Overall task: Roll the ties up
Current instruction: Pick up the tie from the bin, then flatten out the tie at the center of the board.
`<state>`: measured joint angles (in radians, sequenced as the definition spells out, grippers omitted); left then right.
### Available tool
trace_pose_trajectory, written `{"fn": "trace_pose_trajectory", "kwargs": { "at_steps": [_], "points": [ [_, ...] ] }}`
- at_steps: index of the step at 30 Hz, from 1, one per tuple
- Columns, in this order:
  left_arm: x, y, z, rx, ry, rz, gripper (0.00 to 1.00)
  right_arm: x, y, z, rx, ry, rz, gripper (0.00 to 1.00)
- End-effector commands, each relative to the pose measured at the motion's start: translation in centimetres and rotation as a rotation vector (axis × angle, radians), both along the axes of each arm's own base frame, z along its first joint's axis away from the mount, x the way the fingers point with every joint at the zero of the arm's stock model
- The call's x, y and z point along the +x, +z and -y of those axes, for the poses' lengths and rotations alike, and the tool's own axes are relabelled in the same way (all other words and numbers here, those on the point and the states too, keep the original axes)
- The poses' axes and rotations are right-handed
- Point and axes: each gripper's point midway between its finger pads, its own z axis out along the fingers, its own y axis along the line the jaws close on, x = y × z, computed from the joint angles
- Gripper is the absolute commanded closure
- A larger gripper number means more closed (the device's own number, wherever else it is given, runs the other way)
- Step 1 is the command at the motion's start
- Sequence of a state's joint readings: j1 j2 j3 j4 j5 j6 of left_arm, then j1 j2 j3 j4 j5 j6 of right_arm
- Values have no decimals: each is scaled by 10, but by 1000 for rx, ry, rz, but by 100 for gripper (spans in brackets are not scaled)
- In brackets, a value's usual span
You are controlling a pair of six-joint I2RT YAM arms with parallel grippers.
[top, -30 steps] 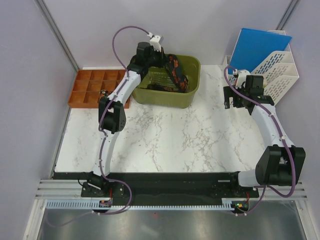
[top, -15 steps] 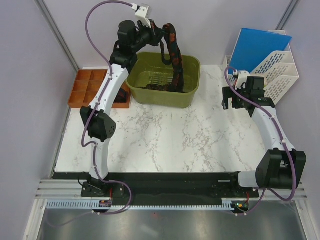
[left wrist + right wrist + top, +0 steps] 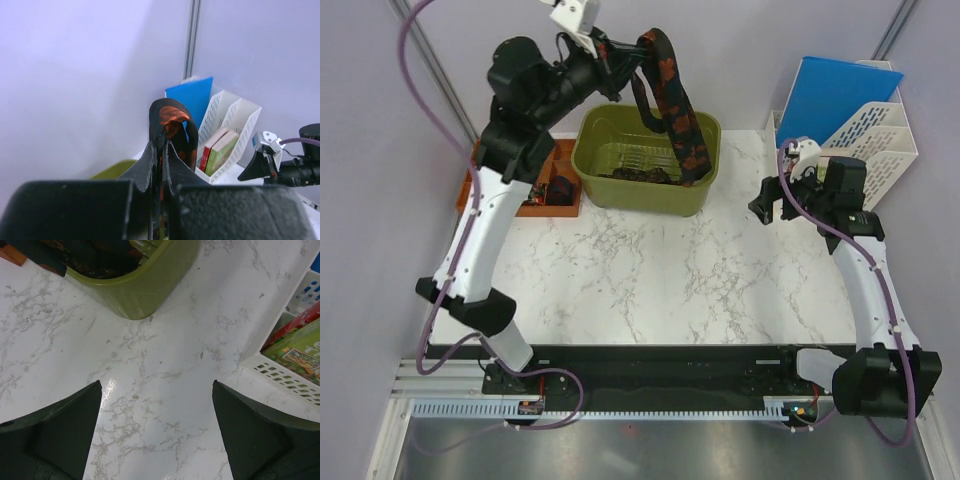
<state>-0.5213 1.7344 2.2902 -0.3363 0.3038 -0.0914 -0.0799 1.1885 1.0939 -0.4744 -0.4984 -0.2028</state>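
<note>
My left gripper (image 3: 634, 56) is raised high over the green bin (image 3: 642, 197) and is shut on a tie (image 3: 682, 120), black with orange-red blotches. The tie folds over at the jaws and hangs down in a long strip to the bin's right rim. In the left wrist view the fingers (image 3: 150, 162) are pressed together on the tie (image 3: 171, 116). More ties (image 3: 638, 175) lie as a dark heap on the bin floor. My right gripper (image 3: 770, 206) hangs open over the marble table (image 3: 160, 365), right of the bin (image 3: 150, 287), with nothing between its fingers.
An orange compartment tray (image 3: 535, 200) sits left of the bin with a small dark coil (image 3: 560, 188) in it. A white file rack (image 3: 880, 145) with a blue folder (image 3: 835, 95) stands at the back right, close to the right arm. Walls close in behind and on the left.
My left arm has risen and swung up out of the bin, drawing the tie up with it until it hangs long. The right gripper has shifted slightly and stays open.
</note>
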Motion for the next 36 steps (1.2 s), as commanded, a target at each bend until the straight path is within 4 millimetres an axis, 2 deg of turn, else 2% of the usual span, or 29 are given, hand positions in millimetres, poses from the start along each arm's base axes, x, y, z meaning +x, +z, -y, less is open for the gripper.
{"fn": "trace_pose_trajectory", "kwargs": {
  "at_steps": [1, 4, 5, 6, 7, 8, 9, 10, 11, 13, 16, 18, 19, 20, 21, 22, 23, 24, 25, 26, 27, 28, 29, 30, 31, 32, 35, 36],
  "points": [
    [-51, 35, -27, 21, 6, 104, 98, -9, 55, -22, 73, 110, 150, 2],
    [-77, 25, -36, 101, -30, 152, 98, -16, 69, -23, 80, 109, 179, 2],
    [-75, 6, -36, 136, -30, 125, 98, -20, 67, -24, 84, 113, 170, 2],
    [-91, 10, -46, 146, -26, 153, 98, -23, 67, -25, 87, 118, 169, 2],
    [-92, 4, -52, 177, -4, 165, 98, -28, 68, -27, 88, 125, 171, 2],
    [-91, -12, -56, 206, 12, 135, 98, -34, 63, -29, 98, 139, 153, 2],
    [-95, -17, -61, 223, 21, 138, 98, -37, 60, -32, 104, 149, 147, 2],
    [-110, -12, -71, 249, 31, 193, 98, -42, 56, -33, 111, 155, 138, 2],
    [-110, -24, -74, 273, 40, 184, 98, -44, 53, -35, 120, 168, 130, 2],
    [-112, -19, -90, 297, 114, 219, 98, -47, 50, -38, 129, 186, 122, 2],
    [-106, -20, -99, 317, 168, 215, 98, -56, 58, -53, 199, 261, 107, 2],
    [-106, -20, -98, 315, 163, 214, 98, -64, 72, -70, 320, 322, 114, 2],
    [-106, -21, -96, 310, 159, 205, 98, -66, 59, -74, 376, 308, 82, 2],
    [-103, -20, -95, 309, 160, 204, 98, -56, 81, -77, 378, 327, 237, 2],
    [-102, -20, -94, 305, 157, 201, 98, -58, 94, -81, 400, 308, 322, 2],
    [-103, -19, -91, 298, 143, 199, 98, -57, 80, -86, 456, 282, 314, 2],
    [-105, -16, -90, 294, 134, 205, 98, -57, 100, -95, 453, 316, 432, 2],
    [-107, -13, -88, 284, 122, 215, 98, -58, 93, -119, 464, 372, 407, 2],
    [-109, -12, -86, 276, 103, 218, 98, -52, 101, -129, 444, 382, 432, 2],
    [-111, -10, -85, 268, 97, 220, 98, -51, 99, -141, 444, 406, 411, 2],
    [-109, -12, -83, 261, 91, 208, 98, -51, 90, -165, 453, 461, 369, 2],
    [-109, -11, -83, 253, 90, 206, 98, -47, 100, -174, 460, 474, 409, 2],
    [-108, -12, -82, 252, 93, 198, 98, -46, 101, -184, 463, 489, 417, 2],
    [-107, -13, -82, 245, 92, 188, 98, -48, 93, -204, 466, 531, 395, 2],
    [-105, -15, -81, 238, 92, 182, 98, -47, 101, -215, 469, 554, 425, 2],
    [-105, -17, -79, 234, 88, 178, 98, -55, 101, -233, 460, 609, 435, 2],
    [-104, -18, -77, 210, 81, 164, 98, -42, 85, -260, 397, 629, 455, 2],
    [-103, -17, -77, 207, 82, 163, 98, -31, 77, -265, 385, 616, 445, 2]
  ]
}}
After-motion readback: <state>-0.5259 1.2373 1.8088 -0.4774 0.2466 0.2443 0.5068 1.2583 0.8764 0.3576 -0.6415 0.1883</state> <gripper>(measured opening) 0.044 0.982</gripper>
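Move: The tie hangs from my left fingers; the bare table I carry it over is centred about 9 cm back, 5 cm left and 55 cm down, with the bin 26 cm straight ahead and 48 cm down. From my open right hand, the hanging tie's middle is about 9 cm ahead, 22 cm left and 14 cm higher; the bin is 30 cm ahead and 28 cm left, the white rack 33 cm ahead and 29 cm right, both lower. Keeping the tie pinched, I draw my left hand back about 10 cm and left 8 cm, away from the bin, rising slightly before sinking below its starting height, its left side rolling up, then hold. My right hand first lifts and eases back, then sweeps some 24 cm left towards the dangling tie, fingers wide open, swinging about 35 degrees counter-clockwise and rolling its left side up. ##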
